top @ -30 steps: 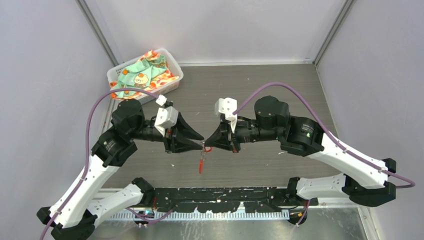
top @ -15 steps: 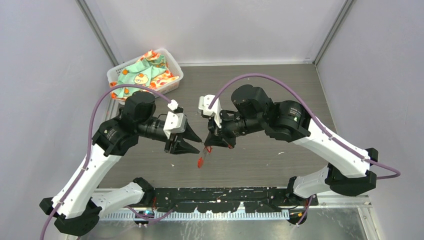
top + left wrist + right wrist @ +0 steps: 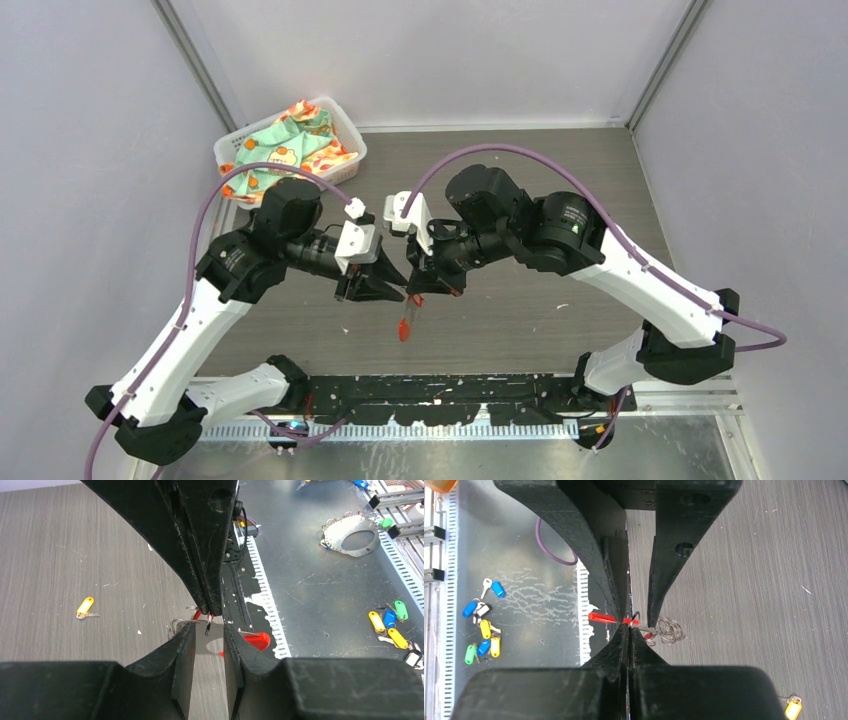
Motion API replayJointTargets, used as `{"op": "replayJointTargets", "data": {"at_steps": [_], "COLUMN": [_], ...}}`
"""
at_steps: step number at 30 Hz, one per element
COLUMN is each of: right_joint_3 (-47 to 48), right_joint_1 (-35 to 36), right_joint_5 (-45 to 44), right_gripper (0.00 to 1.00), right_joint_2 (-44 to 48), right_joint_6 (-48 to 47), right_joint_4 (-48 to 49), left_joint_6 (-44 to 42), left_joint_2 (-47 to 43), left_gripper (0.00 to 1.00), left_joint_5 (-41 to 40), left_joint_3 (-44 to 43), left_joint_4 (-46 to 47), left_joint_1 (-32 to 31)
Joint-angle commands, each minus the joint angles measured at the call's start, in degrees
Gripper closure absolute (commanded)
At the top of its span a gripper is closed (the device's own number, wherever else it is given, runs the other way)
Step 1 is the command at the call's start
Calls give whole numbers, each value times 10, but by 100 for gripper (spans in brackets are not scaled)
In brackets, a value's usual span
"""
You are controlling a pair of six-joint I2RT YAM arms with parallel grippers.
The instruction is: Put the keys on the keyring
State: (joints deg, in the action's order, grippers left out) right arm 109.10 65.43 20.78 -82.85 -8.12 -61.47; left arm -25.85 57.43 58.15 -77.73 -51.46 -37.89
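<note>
My right gripper (image 3: 628, 630) is shut on the red key where its red tag (image 3: 601, 617) joins a thin wire loop. It shows from the other side in the left wrist view (image 3: 207, 614). The keyring (image 3: 669, 630), silvery coils with a red strip, hangs at the key's other end. My left gripper (image 3: 206, 627) meets it tip to tip, jaws a narrow gap apart, the key's metal lying across the fingertips. From above, both grippers (image 3: 397, 291) (image 3: 420, 291) meet in mid-air with the red tag (image 3: 405, 325) below them. The yellow key (image 3: 85, 606) lies on the table.
A white basket (image 3: 352, 140) of patterned cloth stands at the back left. Below the table's near edge, a metal sheet holds several loose coloured key tags (image 3: 385, 625) and a metal disc with a hole (image 3: 352, 537). Grey walls enclose the table.
Both grippers have come down slightly. The right arm's elbow has moved left and its wrist has turned. The grippers stay tip to tip with the red key between them.
</note>
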Motion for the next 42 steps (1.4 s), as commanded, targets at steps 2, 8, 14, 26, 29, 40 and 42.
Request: {"op": "replayJointTargets", "data": {"at_steps": [2,8,14,26,29,40,42], "right_joint_3": [37,38,44,-185,-264,-356,-356], "right_joint_1": [-2,-2,-2,-2,-2,-2,-2], "right_joint_5": [13,13,17,-82,-90,-105,-104], "right_gripper": [99,99,99,44,41,39,39], "right_joint_2": [-3,-7,-13,212,266,295,288], "right_joint_6": [-7,-6,-3,26,48,63,60], "right_joint_4": [1,-2,-5,250,310,423,430], "left_joint_6": [-22,-46,-54,202,286,342,336], "left_joint_2": [-4,-4,0,-44,-46,-49,-50], "left_gripper": [78,92,99,100,100,100,100], "left_joint_5": [19,17,11,13,13,21,31], "left_joint_3": [-18,-24,-28,46,57,63,61], "left_joint_4": [7,-15,-16,225,298,354,350], "left_joint_1": [-4,-6,-15,-14,-13,-13,-13]}}
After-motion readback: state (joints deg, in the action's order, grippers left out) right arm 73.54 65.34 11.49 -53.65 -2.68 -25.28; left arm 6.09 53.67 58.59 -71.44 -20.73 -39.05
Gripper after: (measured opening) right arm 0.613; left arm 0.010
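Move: The wire ring pinched in the right fingertips stands between the left hand's open pads, about 1 cm to the right of the left hand point and 1 cm to the left of the right one. From the left hand, the hanging keyring plate's middle is roughly 5 cm below and 1 cm right. The plate's red handle is some 4 cm back, level sideways and 6 cm below; the red-tagged key about 1 cm back, 2 cm right and 3 cm below. Staying almost in place, the left hand shuts its fingers on the wire ring while the right still grips it; the right then opens wide and lets go, backing off some 6 cm to the right and 5 cm up before easing a couple of centimetres back left and down. The left lifts the ring over 5 cm, slightly right, and both hands' fingertips tilt up, the right's by about 25 degrees. ##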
